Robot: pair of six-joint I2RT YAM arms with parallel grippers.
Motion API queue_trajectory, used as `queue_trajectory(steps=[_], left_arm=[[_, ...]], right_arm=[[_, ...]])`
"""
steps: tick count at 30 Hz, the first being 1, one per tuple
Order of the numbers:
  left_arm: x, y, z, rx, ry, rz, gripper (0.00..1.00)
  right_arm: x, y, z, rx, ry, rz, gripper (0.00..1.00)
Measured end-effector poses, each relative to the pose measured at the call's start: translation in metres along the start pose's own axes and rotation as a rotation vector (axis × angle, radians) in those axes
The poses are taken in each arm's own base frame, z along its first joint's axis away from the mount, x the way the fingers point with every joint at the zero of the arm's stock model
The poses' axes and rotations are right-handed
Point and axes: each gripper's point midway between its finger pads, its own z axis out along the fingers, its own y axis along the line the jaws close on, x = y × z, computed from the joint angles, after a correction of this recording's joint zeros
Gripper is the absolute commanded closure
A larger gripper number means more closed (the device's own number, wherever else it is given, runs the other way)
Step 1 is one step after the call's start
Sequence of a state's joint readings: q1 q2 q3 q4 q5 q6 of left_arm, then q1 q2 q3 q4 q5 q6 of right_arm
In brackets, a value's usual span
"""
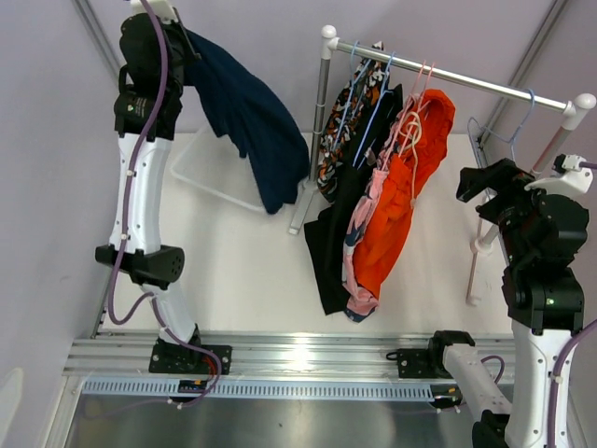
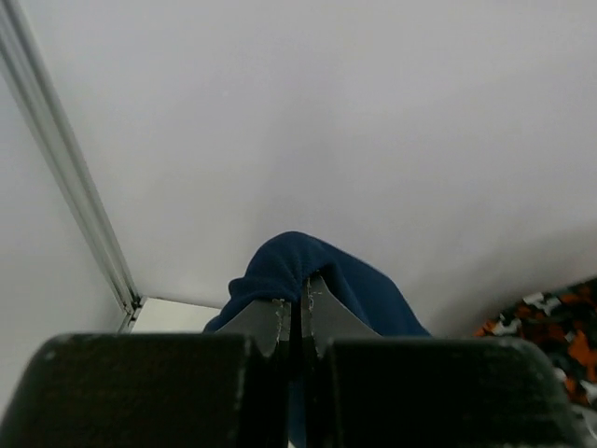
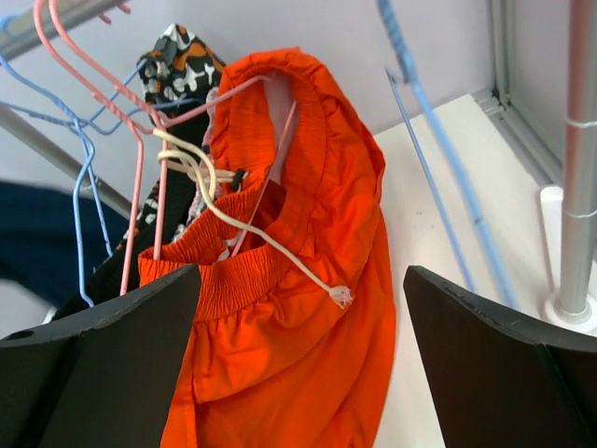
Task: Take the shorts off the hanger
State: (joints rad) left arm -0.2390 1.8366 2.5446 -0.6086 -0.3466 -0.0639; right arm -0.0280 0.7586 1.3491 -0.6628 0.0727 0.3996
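My left gripper [image 1: 173,21] is raised at the far left, shut on navy blue shorts [image 1: 250,117] that hang free from it, off the rail. In the left wrist view the navy fabric [image 2: 312,266] bunches over the closed left gripper [image 2: 298,313]. On the rail [image 1: 466,80], orange-red shorts [image 1: 403,201] hang from a pink hanger [image 3: 140,149], beside pink printed shorts [image 1: 360,238], black shorts [image 1: 330,245] and blotch-patterned shorts [image 1: 340,131]. My right gripper [image 1: 478,182] stands open just right of the orange-red shorts [image 3: 280,364]; the right gripper [image 3: 300,280] has nothing between its fingers.
A white tray [image 1: 201,173] lies on the table below the navy shorts. An empty blue hanger [image 1: 508,126] hangs at the rail's right end, close to my right gripper. The rack's posts [image 1: 322,112] [image 3: 578,187] stand on the table.
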Motion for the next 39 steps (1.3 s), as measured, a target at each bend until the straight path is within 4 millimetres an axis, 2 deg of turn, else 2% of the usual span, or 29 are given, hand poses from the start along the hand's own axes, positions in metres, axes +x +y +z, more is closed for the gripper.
queue_trajectory(steps=[3,5,11,14,16,20,21,25,29,30,31,32,33,34,37,39], left_arm=[[0.008,0.024,0.025,-0.050,-0.012,-0.051,1.00],[0.004,0.030,0.031,-0.056,-0.034,-0.077,1.00],[-0.018,0.021,0.033,-0.009,-0.120,-0.120,1.00],[-0.007,0.016,0.036,0.011,-0.106,-0.125,1.00],[0.019,0.013,0.037,0.024,-0.053,-0.116,1.00],[0.093,0.003,0.045,0.048,0.089,-0.073,1.00],[0.116,-0.003,0.048,0.062,0.135,-0.060,1.00],[0.180,-0.027,0.063,0.113,0.255,-0.030,0.97],[0.221,-0.045,0.089,0.138,0.329,-0.017,0.92],[0.225,-0.048,0.098,0.138,0.333,-0.017,0.90],[0.228,-0.050,0.107,0.137,0.332,-0.019,0.84],[0.232,-0.052,0.113,0.136,0.335,-0.021,0.41],[0.238,-0.052,0.116,0.134,0.344,-0.016,0.14],[0.246,-0.051,0.114,0.129,0.366,-0.016,0.01],[0.262,-0.047,0.106,0.108,0.412,-0.032,0.01],[0.274,-0.039,0.091,0.075,0.456,-0.026,0.01]], right_arm=[[0.010,0.000,0.002,-0.007,0.033,-0.001,0.00],[0.016,-0.002,0.003,-0.005,0.054,-0.002,0.01],[0.029,-0.006,0.007,0.001,0.085,0.007,0.01],[0.034,-0.008,0.009,0.006,0.096,0.008,0.01],[0.037,-0.009,0.010,0.011,0.105,0.011,0.01],[0.041,-0.011,0.010,0.013,0.114,0.014,0.01],[0.041,-0.010,0.009,0.010,0.112,0.016,0.01],[0.042,-0.009,0.006,0.003,0.110,0.026,0.01],[0.040,-0.008,0.001,-0.003,0.100,0.032,0.01],[0.040,-0.008,0.000,-0.004,0.098,0.032,0.00],[0.040,-0.008,-0.001,-0.004,0.098,0.032,0.01],[0.040,-0.008,-0.002,-0.005,0.098,0.032,0.01],[0.040,-0.008,-0.003,-0.005,0.096,0.033,0.01],[0.039,-0.008,-0.004,-0.005,0.096,0.033,0.01],[0.041,-0.009,-0.006,-0.002,0.102,0.032,0.01],[0.041,-0.010,-0.007,0.001,0.108,0.031,0.00]])
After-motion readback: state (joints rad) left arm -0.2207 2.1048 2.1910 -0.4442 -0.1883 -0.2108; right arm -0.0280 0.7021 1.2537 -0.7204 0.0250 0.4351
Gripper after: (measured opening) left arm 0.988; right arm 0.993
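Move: The left gripper already holds the navy shorts high over the far left of the table. The white basket they go to sits some 50 cm below that hand, about 9 cm ahead and 4 cm to the right. The rack's left foot stands about 21 cm to the hand's right, 3 cm ahead and 54 cm below. From the right hand, the basket lies roughly 33 cm ahead, 52 cm left and 38 cm below. Bring the left gripper briefly forward and left a few cm, then swoop down about 26 cm, reaching forward and veering right over the basket while the fingers tip down some 25 degrees. Open wide near the bottom to let go of the shorts, drawing back slightly as it keeps sinking. Sink the open right gripper about 4 cm, short of the empty blue hanger. ##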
